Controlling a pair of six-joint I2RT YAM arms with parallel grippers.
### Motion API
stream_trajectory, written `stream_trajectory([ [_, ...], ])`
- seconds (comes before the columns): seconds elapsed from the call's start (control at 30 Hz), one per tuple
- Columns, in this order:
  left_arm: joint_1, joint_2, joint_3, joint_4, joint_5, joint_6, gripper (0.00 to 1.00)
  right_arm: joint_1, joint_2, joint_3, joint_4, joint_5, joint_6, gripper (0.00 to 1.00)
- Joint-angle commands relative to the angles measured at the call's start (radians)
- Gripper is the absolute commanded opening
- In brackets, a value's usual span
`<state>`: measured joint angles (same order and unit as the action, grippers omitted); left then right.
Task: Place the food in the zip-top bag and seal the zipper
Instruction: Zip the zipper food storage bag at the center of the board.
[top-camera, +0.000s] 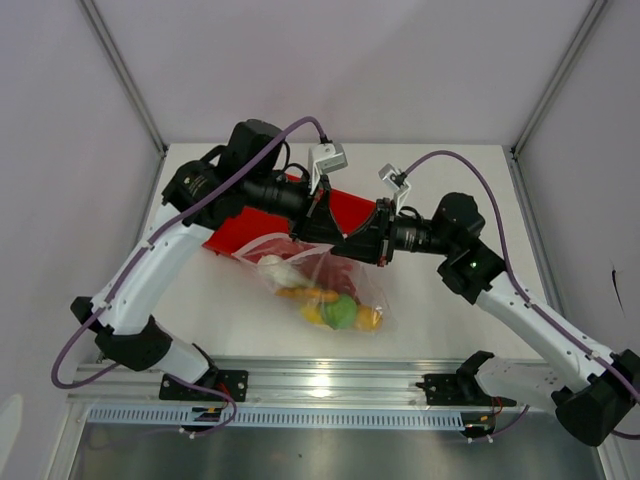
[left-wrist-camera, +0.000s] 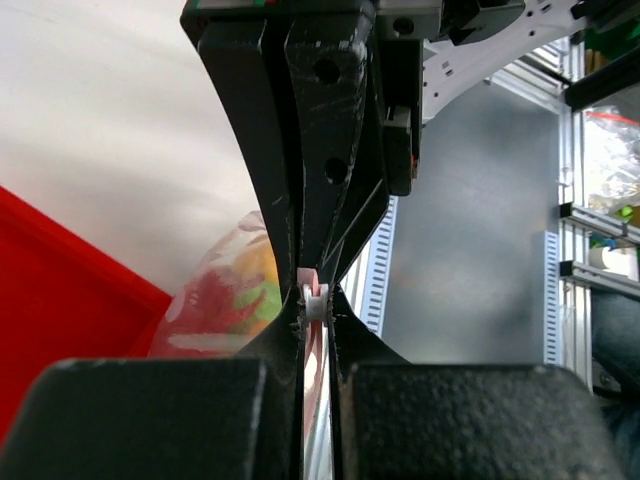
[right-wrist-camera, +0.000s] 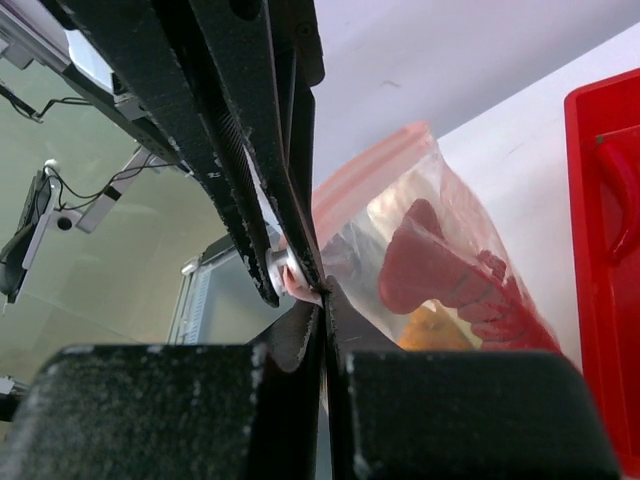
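The zip-top bag (top-camera: 322, 288) hangs above the table between my two grippers, with the food inside it: a green round fruit (top-camera: 342, 313), yellow and orange pieces (top-camera: 303, 295) and a white stalk (top-camera: 275, 268). My left gripper (left-wrist-camera: 317, 300) is shut on the zipper (left-wrist-camera: 309, 281), pinching its white slider (left-wrist-camera: 316, 304). Tip to tip against it, my right gripper (right-wrist-camera: 322, 300) is shut on the bag's mouth edge beside the pink zipper strip (right-wrist-camera: 368, 176). A red piece (right-wrist-camera: 440, 268) and an orange piece (right-wrist-camera: 432, 330) show through the plastic (right-wrist-camera: 420, 205). In the top view the left gripper (top-camera: 327, 226) and right gripper (top-camera: 362, 240) meet over the bag.
The red tray (top-camera: 232, 236) lies behind the bag, partly under both arms, and shows in the wrist views (left-wrist-camera: 60, 300) (right-wrist-camera: 605, 250). An aluminium rail (top-camera: 330, 380) runs along the table's near edge by the arm bases. White walls close the sides.
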<state>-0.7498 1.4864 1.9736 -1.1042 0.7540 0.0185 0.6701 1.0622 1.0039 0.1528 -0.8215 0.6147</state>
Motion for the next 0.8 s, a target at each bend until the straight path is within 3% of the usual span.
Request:
stream_trajectory([
  [0.0, -0.011, 0.037, 0.074, 0.015, 0.042, 0.052, 0.01, 0.014, 0.054, -0.033, 0.131, -0.007, 0.020, 0.00],
  [0.17, -0.014, 0.031, -0.045, 0.067, 0.076, 0.069, 0.01, 0.013, 0.085, -0.065, -0.042, 0.025, -0.136, 0.00],
  [0.23, -0.014, 0.025, -0.097, 0.093, 0.080, 0.064, 0.01, 0.011, 0.059, -0.089, -0.073, 0.048, -0.156, 0.05],
  [0.27, -0.016, 0.023, -0.125, 0.104, 0.097, 0.061, 0.01, 0.011, 0.045, -0.099, -0.088, 0.050, -0.170, 0.09],
  [0.3, -0.017, 0.017, -0.133, 0.118, 0.105, 0.054, 0.01, 0.013, 0.015, -0.108, -0.094, 0.051, -0.181, 0.22],
  [0.4, -0.020, -0.001, -0.166, 0.168, 0.122, 0.031, 0.00, 0.013, -0.036, -0.126, -0.148, 0.050, -0.245, 0.44],
  [0.47, -0.023, -0.008, -0.180, 0.191, 0.134, 0.024, 0.01, 0.011, -0.054, -0.134, -0.205, 0.045, -0.286, 0.50],
  [0.6, -0.036, -0.012, -0.188, 0.201, 0.139, 0.017, 0.01, 0.008, -0.091, -0.206, -0.093, 0.019, -0.284, 0.73],
  [0.77, -0.037, -0.018, -0.185, 0.214, 0.136, 0.005, 0.01, 0.017, -0.062, -0.275, 0.117, -0.027, -0.213, 0.74],
])
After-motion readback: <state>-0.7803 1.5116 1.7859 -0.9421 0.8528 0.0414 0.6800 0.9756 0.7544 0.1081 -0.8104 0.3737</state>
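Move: The food-filled bag hangs from both shut grippers, its middle roughly 12 cm below the right hand and 5 cm to its left, level with it fore and aft. The left fingertips pinch the zipper strip about 2 cm to the right hand's left. The red tray lies some 28 cm ahead, 12 cm left and 30 cm below. From the left hand, the bag's middle is about 13 cm down and 3 cm left. Let go of the zipper strip with the right gripper and drop that hand about 9 cm down alongside the bag, opening its fingers wide on the way so they straddle the bag's edge below the left fingertips. Keep the left gripper pinched on the strip while lowering it about 5 cm and easing it some 3 cm to the right with a slight clockwise turn. ##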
